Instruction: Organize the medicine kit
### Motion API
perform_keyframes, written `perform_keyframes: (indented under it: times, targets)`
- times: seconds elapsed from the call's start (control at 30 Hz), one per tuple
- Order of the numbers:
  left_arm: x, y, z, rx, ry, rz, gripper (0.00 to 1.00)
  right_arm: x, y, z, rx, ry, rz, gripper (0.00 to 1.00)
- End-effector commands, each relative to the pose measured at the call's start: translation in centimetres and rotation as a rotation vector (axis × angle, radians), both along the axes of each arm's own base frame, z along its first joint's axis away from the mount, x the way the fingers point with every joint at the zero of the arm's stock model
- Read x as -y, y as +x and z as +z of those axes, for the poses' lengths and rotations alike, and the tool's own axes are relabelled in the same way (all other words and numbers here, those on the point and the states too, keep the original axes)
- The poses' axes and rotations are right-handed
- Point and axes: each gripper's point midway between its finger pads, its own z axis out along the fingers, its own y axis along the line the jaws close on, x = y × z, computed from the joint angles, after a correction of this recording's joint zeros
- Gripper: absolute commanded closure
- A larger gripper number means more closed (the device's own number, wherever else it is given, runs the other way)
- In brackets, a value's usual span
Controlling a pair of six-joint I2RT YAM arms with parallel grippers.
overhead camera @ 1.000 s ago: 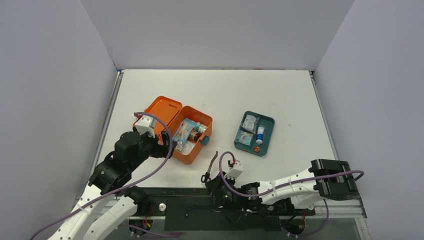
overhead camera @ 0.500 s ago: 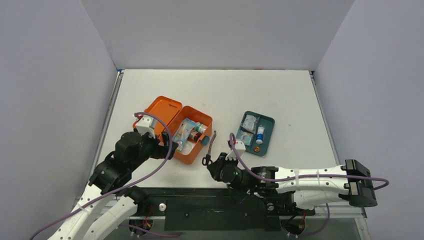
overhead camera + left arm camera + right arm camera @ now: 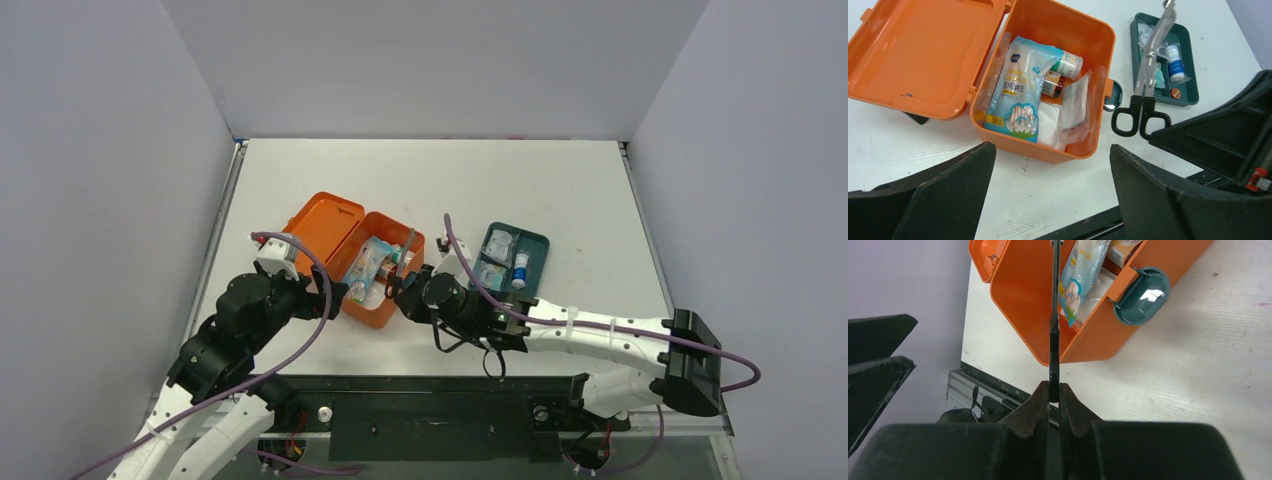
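Observation:
The orange medicine kit point(image 3: 365, 312) lies open left of centre, its lid point(image 3: 322, 225) folded back to the left. Inside are a swab packet point(image 3: 1020, 85), small bottles and gauze packets. My right gripper point(image 3: 405, 295) is shut on black-handled scissors point(image 3: 402, 262), gripped at the handles. The blades point away from me, raised over the kit's right edge near its teal latch point(image 3: 1143, 295). In the right wrist view the scissors point(image 3: 1054, 315) show edge-on against the kit point(image 3: 1023, 305). My left gripper point(image 3: 335, 298) stands open and empty just in front of the kit point(image 3: 1068, 35).
A teal divided tray point(image 3: 540, 262) sits right of the kit, holding a small white bottle point(image 3: 520, 268), clear packets and a small red item. Purple walls close in the table on three sides. A black rail runs along the near edge.
My right arm has swung the scissors from the near table edge up and left to the kit's right edge. The left gripper has barely moved.

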Motion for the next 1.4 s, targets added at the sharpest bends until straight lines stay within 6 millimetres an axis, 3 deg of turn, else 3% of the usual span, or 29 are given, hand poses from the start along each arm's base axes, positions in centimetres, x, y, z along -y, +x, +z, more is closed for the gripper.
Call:
perform_keyframes:
  times: [0.0, 0.5, 0.97, 1.17, 1.37]
  targets:
    - [-0.3, 0.6, 0.8, 0.037, -0.024, 0.041, 0.17, -3.6, 1.1, 2.9, -0.046, 0.148, 0.044, 1.0]
    - [-0.6, 0.4, 1.1, 0.051, -0.03, 0.05, 0.17, -10.2, 4.7, 1.2, -0.235, 0.341, -0.018, 1.0]
    - [-0.7, 0.5, 0.9, 0.044, -0.02, 0.053, 0.17, -11.3, 7.5, -2.2, -0.333, 0.384, -0.107, 1.0]
    - [-0.7, 0.6, 0.8, 0.041, -0.018, 0.056, 0.17, -10.6, 8.0, -1.8, -0.311, 0.364, -0.11, 0.73]
    - [-0.7, 0.7, 0.7, 0.038, -0.016, 0.057, 0.17, -10.0, 8.1, -0.2, -0.268, 0.346, -0.094, 0.65]
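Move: The right hand already grips the scissors by their handles. The swab pack they go to lies inside the orange box, about 12 cm ahead of this hand, 7 cm to its left and 12 cm below. The brown bottle is about 11 cm ahead and 1 cm left, the gauze bag 5 cm ahead and 5 cm left, and the teal latch 6 cm ahead and 3 cm right. From the idle left hand, the pack is some 15 cm ahead, 5 cm right and 15 cm below. The right hand carries the scissors in over the orange box, first swinging mostly left and some forward, then easing forward and down towards the swab pack, about 10 cm left, 7 cm forward and 5 cm down in all, while the wrist tips the fingers some 25 degrees further downward. Over the pack it stops travelling left, opens the fingers about a third of the way to let go of the scissors, and starts to rise by about 1 cm. ##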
